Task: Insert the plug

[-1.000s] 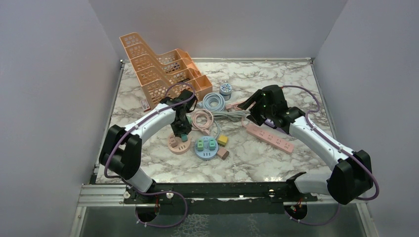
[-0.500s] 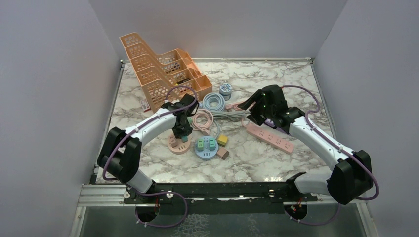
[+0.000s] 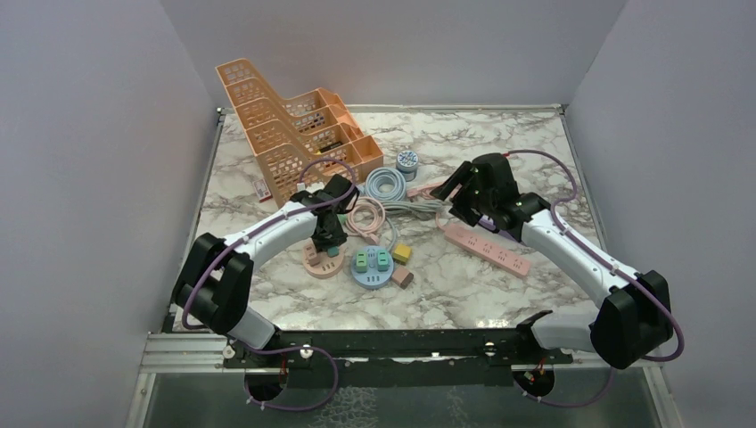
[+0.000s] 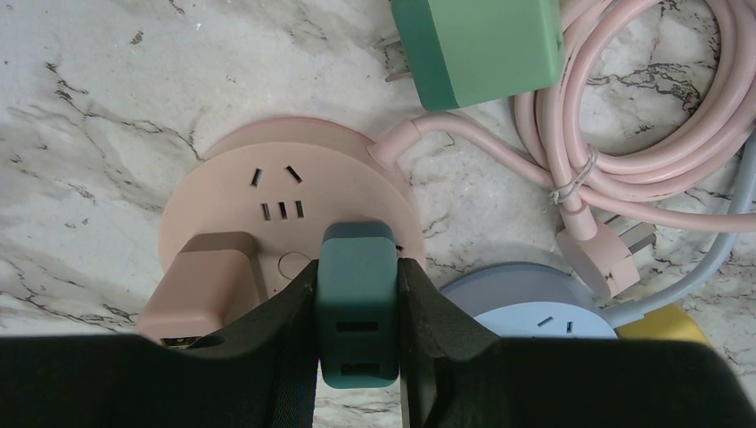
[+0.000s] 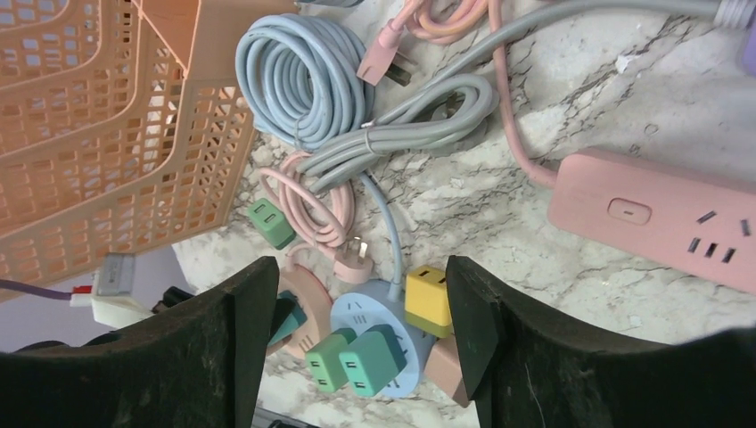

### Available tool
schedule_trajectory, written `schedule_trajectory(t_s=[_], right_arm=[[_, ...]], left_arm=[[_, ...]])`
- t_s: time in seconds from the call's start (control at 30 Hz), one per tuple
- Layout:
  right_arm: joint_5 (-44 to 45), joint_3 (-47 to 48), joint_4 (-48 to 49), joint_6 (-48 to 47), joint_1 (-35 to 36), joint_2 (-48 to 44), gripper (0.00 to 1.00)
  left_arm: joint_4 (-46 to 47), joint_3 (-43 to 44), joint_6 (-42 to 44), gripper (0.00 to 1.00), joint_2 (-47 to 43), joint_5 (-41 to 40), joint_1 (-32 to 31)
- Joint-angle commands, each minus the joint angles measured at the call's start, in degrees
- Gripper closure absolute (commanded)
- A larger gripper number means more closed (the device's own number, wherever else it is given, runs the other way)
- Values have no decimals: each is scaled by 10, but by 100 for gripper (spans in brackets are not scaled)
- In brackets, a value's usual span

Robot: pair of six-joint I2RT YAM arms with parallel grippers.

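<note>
My left gripper is shut on a dark teal plug, its two slots facing the camera. The plug's far end meets the top of the round pink socket near its rim, and its prongs are hidden. A tan plug sits in the same socket beside it. In the top view, the left gripper stands over the pink socket. My right gripper is open and holds nothing. In the top view the right gripper hovers above the pink power strip.
A round blue socket carries two green plugs. A yellow plug and a brown one lie beside it. A loose green plug, a pink cable coil and a blue coil lie behind. An orange basket stands back left.
The left arm has shifted slightly, its elbow swinging left while the teal plug stays over the pink socket. The right arm has barely moved.
</note>
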Motion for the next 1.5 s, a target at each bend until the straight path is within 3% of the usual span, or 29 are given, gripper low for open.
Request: schedule_trajectory(t_s=[0.0, 0.13, 0.2, 0.3, 0.4, 0.57, 0.8, 0.9, 1.2, 1.47], right_arm=[[45, 28, 0, -85, -3, 0, 30], [86, 45, -19, -147, -3, 0, 29], [105, 48, -24, -178, -3, -4, 28], [104, 47, -10, -240, -3, -12, 28], [21, 44, 37, -365, -3, -24, 29], [-91, 44, 29, -463, -3, -20, 29], [-178, 22, 1, -438, 1, 29, 30], [-170, 22, 6, -433, 31, 58, 30], [-12, 77, -45, -349, 157, 202, 29], [127, 158, -121, -228, 224, 300, 29]], left_arm=[[22, -26, 14, 84, 12, 31, -4], [7, 6, 28, 57, -17, 31, -4], [0, 23, 38, 50, -29, 33, -4], [-3, 50, 57, 46, -47, 38, -4], [-9, 75, 77, 42, -67, 35, -3], [-4, 102, 111, 34, -110, 25, -3], [83, 95, 192, 28, -175, 27, -3], [141, 77, 218, 28, -201, 58, -3], [311, 0, 244, 28, -281, 92, -3], [360, -26, 256, 28, -303, 85, -3]])
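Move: The teal plug is in the left fingers, in the pink round strip; the brown plug is about 5 cm left, 1 back, the green plug 7 ahead. From the right hand, the yellow plug lies some 6 cm back, 10 left, 14 down, with the loose brown plug 5 cm behind it; the blue round strip's centre is 9 back, 17 left of the hand. Left releases teal plug, rising 22 cm; open right sinks about 12 cm leftward and back towards yellow plug. ##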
